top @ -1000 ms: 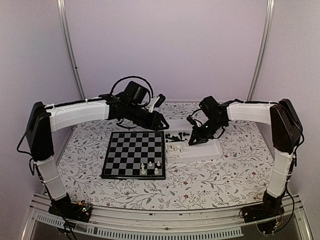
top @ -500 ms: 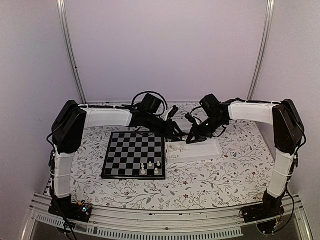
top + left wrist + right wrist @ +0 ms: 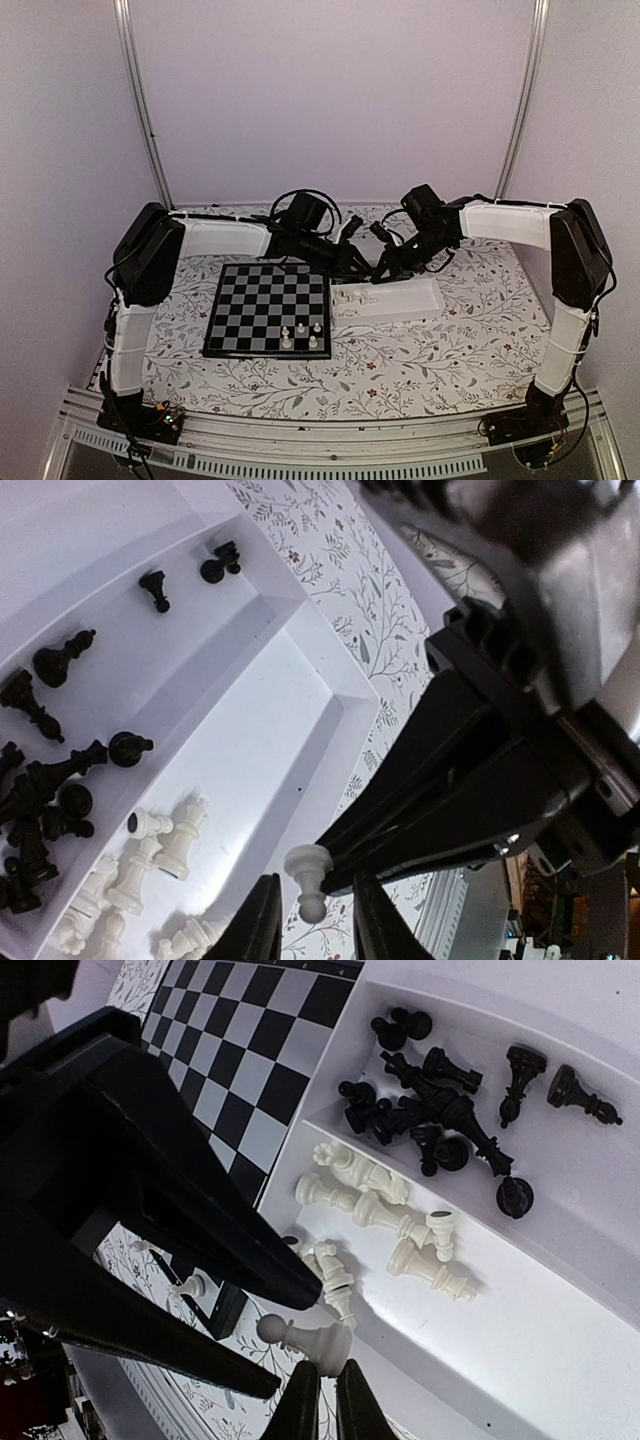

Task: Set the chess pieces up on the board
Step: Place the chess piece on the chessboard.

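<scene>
My right gripper (image 3: 326, 1388) is shut on the base of a white pawn (image 3: 308, 1337) and holds it sideways in the air over the near left corner of the white tray (image 3: 545, 1335). The same pawn (image 3: 308, 878) hangs between the fingers of my left gripper (image 3: 315, 905), with a gap showing on each side, so those jaws are open around it. In the top view both grippers (image 3: 372, 268) meet at the tray's left end, just right of the board (image 3: 262, 300). Several white pieces (image 3: 303, 335) stand at the board's near right corner.
The tray (image 3: 275, 715) has two compartments: loose black pieces (image 3: 440, 1110) lie in the far one and loose white pieces (image 3: 385, 1210) in the near one. It sits against the board's (image 3: 250, 1040) right edge. A floral cloth (image 3: 440, 355) covers the table.
My left arm has swung right from above the board's far edge to the tray, and its jaws have narrowed around the pawn. The right gripper has barely moved, still holding the pawn.
</scene>
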Action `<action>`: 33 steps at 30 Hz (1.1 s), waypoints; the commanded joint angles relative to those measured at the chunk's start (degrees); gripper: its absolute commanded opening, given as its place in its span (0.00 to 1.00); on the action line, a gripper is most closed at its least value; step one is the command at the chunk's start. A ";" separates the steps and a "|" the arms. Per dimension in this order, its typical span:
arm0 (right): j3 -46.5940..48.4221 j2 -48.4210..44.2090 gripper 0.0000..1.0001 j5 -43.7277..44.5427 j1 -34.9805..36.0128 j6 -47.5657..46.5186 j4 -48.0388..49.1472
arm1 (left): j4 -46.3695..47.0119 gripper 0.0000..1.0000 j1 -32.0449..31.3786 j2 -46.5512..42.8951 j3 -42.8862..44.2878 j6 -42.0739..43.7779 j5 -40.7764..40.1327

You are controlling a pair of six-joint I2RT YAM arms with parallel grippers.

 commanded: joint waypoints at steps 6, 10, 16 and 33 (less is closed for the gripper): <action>-0.09 -1.91 0.08 -1.18 0.19 -0.09 1.25 | 2.50 0.19 -0.59 1.27 1.39 -0.91 2.45; 0.25 -1.54 0.09 -1.55 0.20 -0.07 1.25 | 2.55 0.10 -0.44 1.14 1.38 -0.63 2.59; 0.77 -2.29 0.33 -2.72 -0.43 0.21 -1.82 | -5.80 0.04 0.42 -2.12 4.28 5.03 -1.91; -1.64 -0.85 0.41 2.89 -1.40 2.52 -0.51 | -48.77 0.03 0.81 -28.83 -10.73 15.28 -30.98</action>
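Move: The white pawn is in the right fingers, at the right hand point and already between the left hand's still open fingertips. Standing white pieces on the chessboard's near corner lie some 14 cm left and 12 cm back from the left hand, about 10 cm below. Beneath both hands is the box: loose white pieces roughly 3 cm left and 3 cm back, black pieces about 3 cm left and 5 cm ahead. The white pawn changes hands above the box: the left fingers shut on its head end while both hands stay nearly still, then the right fingers open and free it. The left hand carries it about 14 cm left, some 7 cm up and a little back, towards the standing pieces, tipping its fingers roughly 30 degrees further downward. The emptied right hand rises a couple of centimetres, easing right, and sinks back over the box. ##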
